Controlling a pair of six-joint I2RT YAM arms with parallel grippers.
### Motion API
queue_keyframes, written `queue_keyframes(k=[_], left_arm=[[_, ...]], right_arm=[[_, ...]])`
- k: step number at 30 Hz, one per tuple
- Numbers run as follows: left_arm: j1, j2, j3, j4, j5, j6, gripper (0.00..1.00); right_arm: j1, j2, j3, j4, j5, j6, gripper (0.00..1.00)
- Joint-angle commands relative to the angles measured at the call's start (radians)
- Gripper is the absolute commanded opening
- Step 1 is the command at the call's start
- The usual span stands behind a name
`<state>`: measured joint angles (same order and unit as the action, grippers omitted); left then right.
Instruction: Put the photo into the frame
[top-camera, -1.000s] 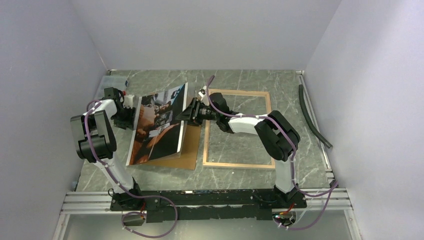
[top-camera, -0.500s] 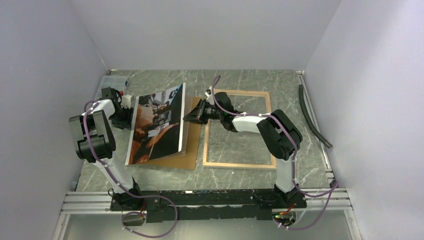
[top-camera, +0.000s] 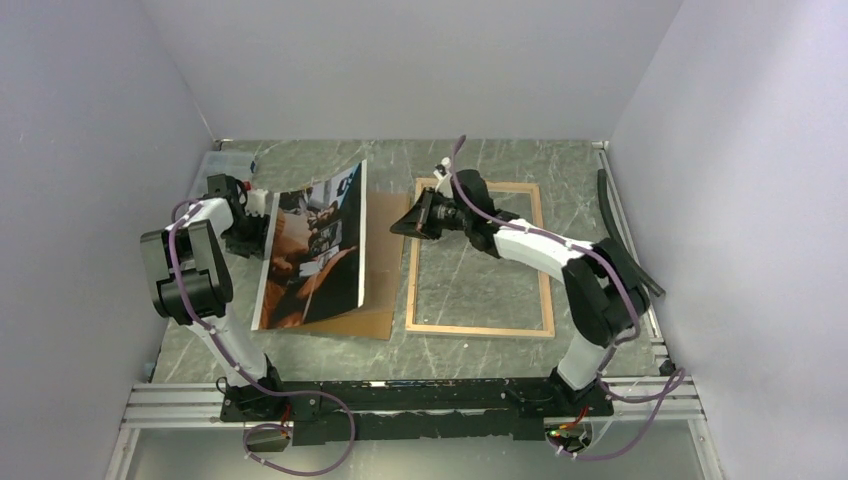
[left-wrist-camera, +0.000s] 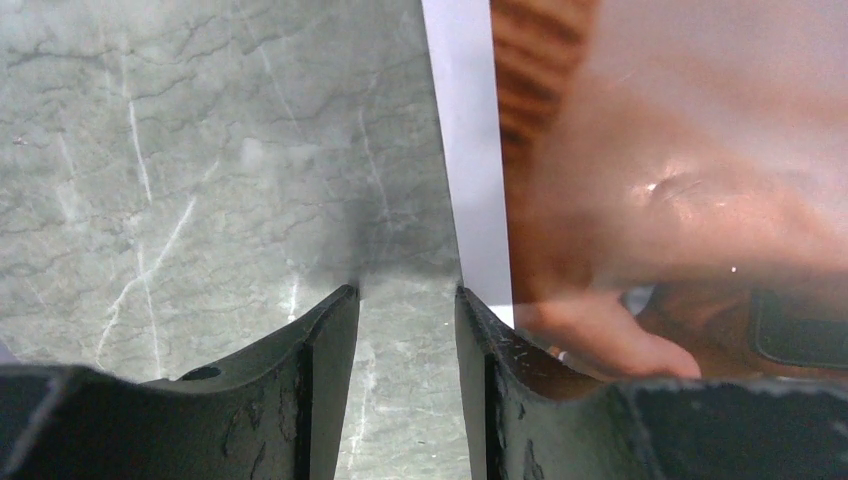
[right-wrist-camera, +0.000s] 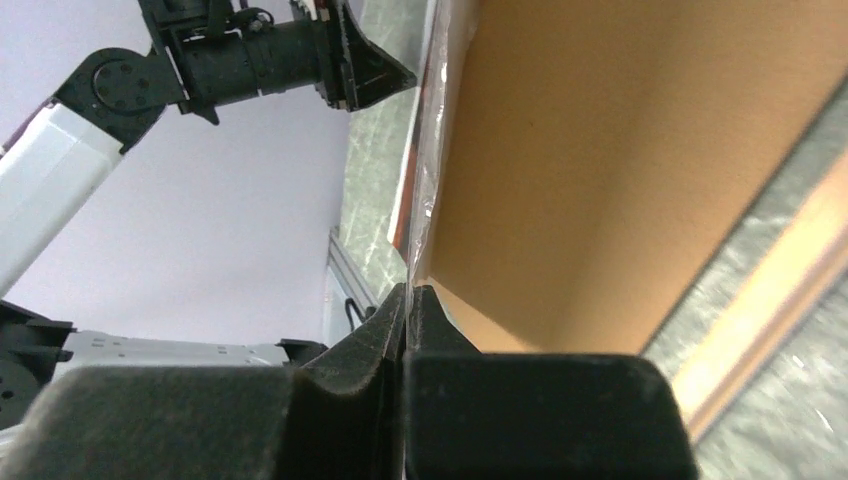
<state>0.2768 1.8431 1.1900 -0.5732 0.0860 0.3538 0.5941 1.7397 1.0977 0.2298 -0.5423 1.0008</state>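
The photo (top-camera: 310, 250) lies left of centre, its right edge raised above the brown backing board (top-camera: 385, 250). The frame (top-camera: 478, 184) lies flat to the right. My left gripper (top-camera: 258, 222) is open at the photo's left edge. In the left wrist view the white strip of the photo (left-wrist-camera: 470, 150) runs beside the right finger of that gripper (left-wrist-camera: 405, 292). My right gripper (top-camera: 396, 228) is shut and sits over the board's right edge, a small gap away from the photo. In the right wrist view this gripper (right-wrist-camera: 408, 288) lines up with the photo (right-wrist-camera: 428, 130), which is seen edge-on.
A black hose (top-camera: 625, 235) lies along the right wall. An aluminium rail (top-camera: 400, 400) runs along the near edge. Grey walls close in on three sides. The right wrist view shows the board (right-wrist-camera: 600, 150), the frame's wood rim (right-wrist-camera: 770, 290) and the left arm (right-wrist-camera: 250, 55).
My right gripper has drawn back to the right, from the photo's right edge towards the frame's left rim. The photo's raised edge shifted slightly left. The left arm stayed put.
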Motion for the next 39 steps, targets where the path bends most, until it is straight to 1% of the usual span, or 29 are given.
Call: queue_keyframes(k=[1, 3, 6, 9, 12, 19, 23, 25, 28, 30, 31, 32, 33, 34, 36, 39], left_arm=[[-0.037, 0.006, 0.006, -0.023, 0.008, 0.007, 0.47], [-0.049, 0.001, 0.015, -0.030, 0.006, 0.005, 0.47], [-0.066, -0.006, 0.035, -0.044, 0.005, 0.004, 0.47], [-0.080, -0.012, 0.063, -0.065, 0.000, 0.003, 0.47], [-0.087, -0.022, 0.089, -0.083, 0.000, 0.006, 0.47], [-0.111, -0.026, 0.103, -0.103, -0.014, 0.013, 0.47], [-0.129, -0.030, 0.106, -0.114, -0.028, 0.028, 0.47], [-0.144, -0.042, 0.138, -0.156, -0.009, 0.039, 0.50], [-0.235, -0.109, 0.138, -0.236, 0.018, 0.091, 0.61], [-0.351, -0.205, 0.078, -0.277, 0.027, 0.142, 0.67], [-0.405, -0.248, 0.036, -0.294, 0.034, 0.160, 0.72], [-0.484, -0.299, -0.012, -0.300, 0.037, 0.180, 0.80], [-0.539, -0.345, -0.061, -0.306, 0.039, 0.204, 0.90], [-0.589, -0.390, -0.114, -0.299, 0.040, 0.223, 0.94], [-0.675, -0.460, -0.191, -0.298, 0.044, 0.252, 0.95], [-0.796, -0.511, -0.251, -0.325, 0.047, 0.256, 0.95]], right_arm=[[-0.036, -0.139, 0.064, -0.255, 0.095, -0.179, 0.00], [-0.060, -0.193, 0.105, -0.395, 0.161, -0.231, 0.00], [-0.105, -0.284, 0.147, -0.554, 0.282, -0.280, 0.00], [-0.136, -0.380, 0.192, -0.687, 0.423, -0.322, 0.00], [-0.156, -0.445, 0.239, -0.795, 0.529, -0.353, 0.00], [-0.169, -0.558, 0.318, -0.922, 0.688, -0.390, 0.00], [-0.172, -0.616, 0.334, -0.936, 0.736, -0.395, 0.00], [-0.171, -0.642, 0.324, -0.922, 0.731, -0.392, 0.00], [-0.171, -0.663, 0.320, -0.915, 0.722, -0.392, 0.00], [-0.172, -0.660, 0.331, -0.931, 0.726, -0.399, 0.00], [-0.172, -0.659, 0.334, -0.937, 0.728, -0.403, 0.00], [-0.172, -0.660, 0.336, -0.942, 0.729, -0.406, 0.00], [-0.172, -0.662, 0.337, -0.943, 0.725, -0.409, 0.00], [-0.172, -0.664, 0.337, -0.944, 0.725, -0.410, 0.00], [-0.172, -0.669, 0.341, -0.943, 0.730, -0.410, 0.00], [-0.175, -0.669, 0.352, -0.954, 0.743, -0.411, 0.00]])
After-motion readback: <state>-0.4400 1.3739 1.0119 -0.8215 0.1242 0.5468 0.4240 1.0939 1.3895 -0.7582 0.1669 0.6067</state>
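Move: To the right hand's right, the wooden frame's middle lies about 21 cm off, some 16 cm below and nearly level fore-and-aft; the half-raised photo's middle is about 21 cm to its left, 2 cm ahead and 12 cm below, with the backing board's middle 18 cm left, 16 cm down, straight across. From the left hand, the photo's middle is about 13 cm right and 5 cm higher, the board's 16 cm right and 3 cm nearer, just below. Keeping its pinch on the clear sheet's edge, the right hand draws it off the photo, about 24 cm right and 16 cm up over the wooden frame, turning clockwise and tipping fingers downward. The left hand, low at the photo's left edge, creeps 4 cm right, then lifts clear and sweeps right and back over the photo, 22 cm right in all, opening wide and turning some 50 degrees clockwise. ##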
